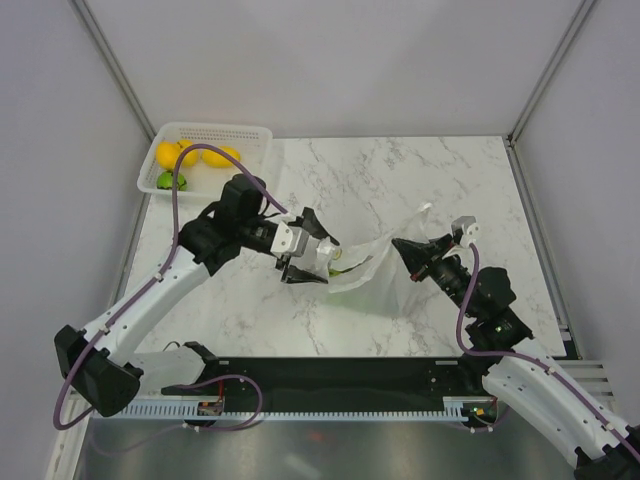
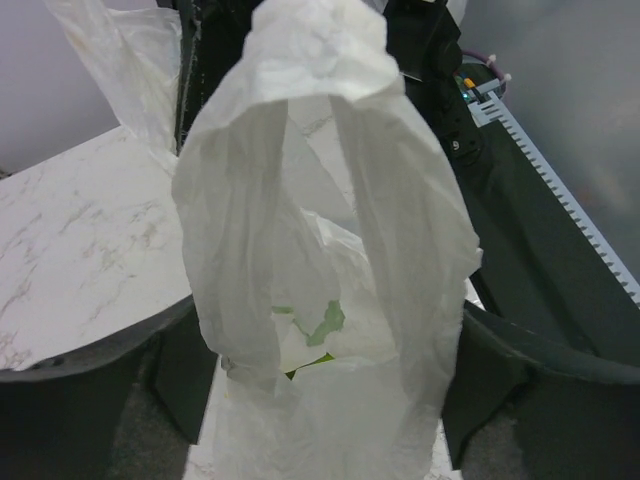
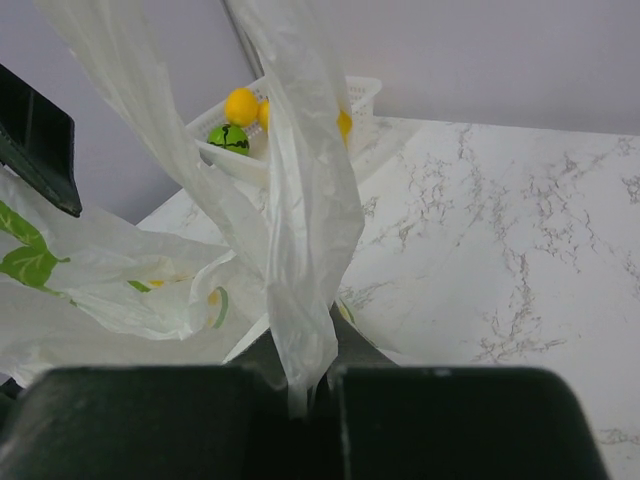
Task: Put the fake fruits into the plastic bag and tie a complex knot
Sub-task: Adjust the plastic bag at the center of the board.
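Observation:
The plastic bag point(image 1: 368, 268) lies stretched between my two grippers at mid-table. My left gripper point(image 1: 312, 258) is at its left end. In the left wrist view the jaws stand wide, and the bag's point(image 2: 320, 200) white loop and body fill the gap between the fingers point(image 2: 185, 375). A sliver of green point(image 2: 318, 362) shows inside the bag. My right gripper point(image 1: 411, 250) is shut on a handle strip point(image 3: 300, 200) that rises from between its jaws. Fake fruits, yellow ones point(image 1: 168, 154) and a green one point(image 1: 170, 181), sit in the basket.
The white perforated basket point(image 1: 250, 135) stands at the table's far left corner and also shows in the right wrist view as the basket point(image 3: 365, 95). Grey walls close in the table at the back and sides. A black rail point(image 1: 330, 375) runs along the near edge.

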Action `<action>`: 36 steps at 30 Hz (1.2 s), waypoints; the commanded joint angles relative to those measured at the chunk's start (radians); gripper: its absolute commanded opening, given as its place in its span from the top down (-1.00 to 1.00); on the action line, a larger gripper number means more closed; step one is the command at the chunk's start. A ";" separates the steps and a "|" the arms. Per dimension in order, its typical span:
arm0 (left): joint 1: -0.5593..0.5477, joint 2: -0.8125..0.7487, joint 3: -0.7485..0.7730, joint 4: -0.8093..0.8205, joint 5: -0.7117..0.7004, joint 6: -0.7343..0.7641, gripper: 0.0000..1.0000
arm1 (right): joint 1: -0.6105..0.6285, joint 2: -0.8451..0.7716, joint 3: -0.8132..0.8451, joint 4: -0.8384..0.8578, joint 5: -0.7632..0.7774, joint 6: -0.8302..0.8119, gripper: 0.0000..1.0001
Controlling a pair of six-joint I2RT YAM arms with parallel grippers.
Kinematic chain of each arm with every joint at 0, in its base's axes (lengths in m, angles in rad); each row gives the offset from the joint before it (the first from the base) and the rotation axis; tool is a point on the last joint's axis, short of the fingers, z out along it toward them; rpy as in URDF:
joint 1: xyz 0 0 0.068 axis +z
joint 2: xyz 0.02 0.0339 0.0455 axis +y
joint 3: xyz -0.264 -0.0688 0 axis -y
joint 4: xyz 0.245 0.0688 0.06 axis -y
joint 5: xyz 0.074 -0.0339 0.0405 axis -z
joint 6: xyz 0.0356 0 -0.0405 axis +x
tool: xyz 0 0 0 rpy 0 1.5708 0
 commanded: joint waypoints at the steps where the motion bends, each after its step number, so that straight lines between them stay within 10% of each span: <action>1: 0.002 0.015 0.032 -0.042 0.104 0.067 -0.59 | -0.001 -0.015 0.046 0.033 -0.028 0.004 1.00; 9: -0.022 0.026 0.027 -0.047 0.017 0.031 0.95 | 0.000 -0.028 0.051 0.028 -0.037 0.010 1.00; 15: -0.051 0.011 0.073 0.021 -0.239 -0.131 0.95 | 0.000 -0.007 0.117 -0.065 -0.017 0.026 1.00; 26: 0.001 -0.049 0.123 0.277 -1.140 -0.526 0.96 | -0.001 0.298 0.371 -0.127 -0.043 0.030 1.00; 36: 0.061 -0.049 -0.005 0.449 -1.179 -0.731 0.96 | -0.012 0.594 0.506 -0.156 0.037 0.086 1.00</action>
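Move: Between the left hand's wide-open fingers stands the bag's left handle, about 1 cm to its right and level; the bag's body lies some 10 cm right, 4 cm back and 12 cm below. The fruit basket is about 33 cm ahead of that hand, 30 cm left and 22 cm below. From the right hand, already pinching the other handle, the board's centre is roughly 9 cm ahead, 16 cm left and 22 cm down. Closing on the handle almost in place, the left fingers pinch it, then carry it about 18 cm forward and 10 cm left, a little up, towards the basket, while the wrist swings some 75 degrees counter-clockwise from pointing right to pointing mostly forward. The right hand keeps its pinch and follows late, about 9 cm forward and 5 cm left, tipping down slightly. ##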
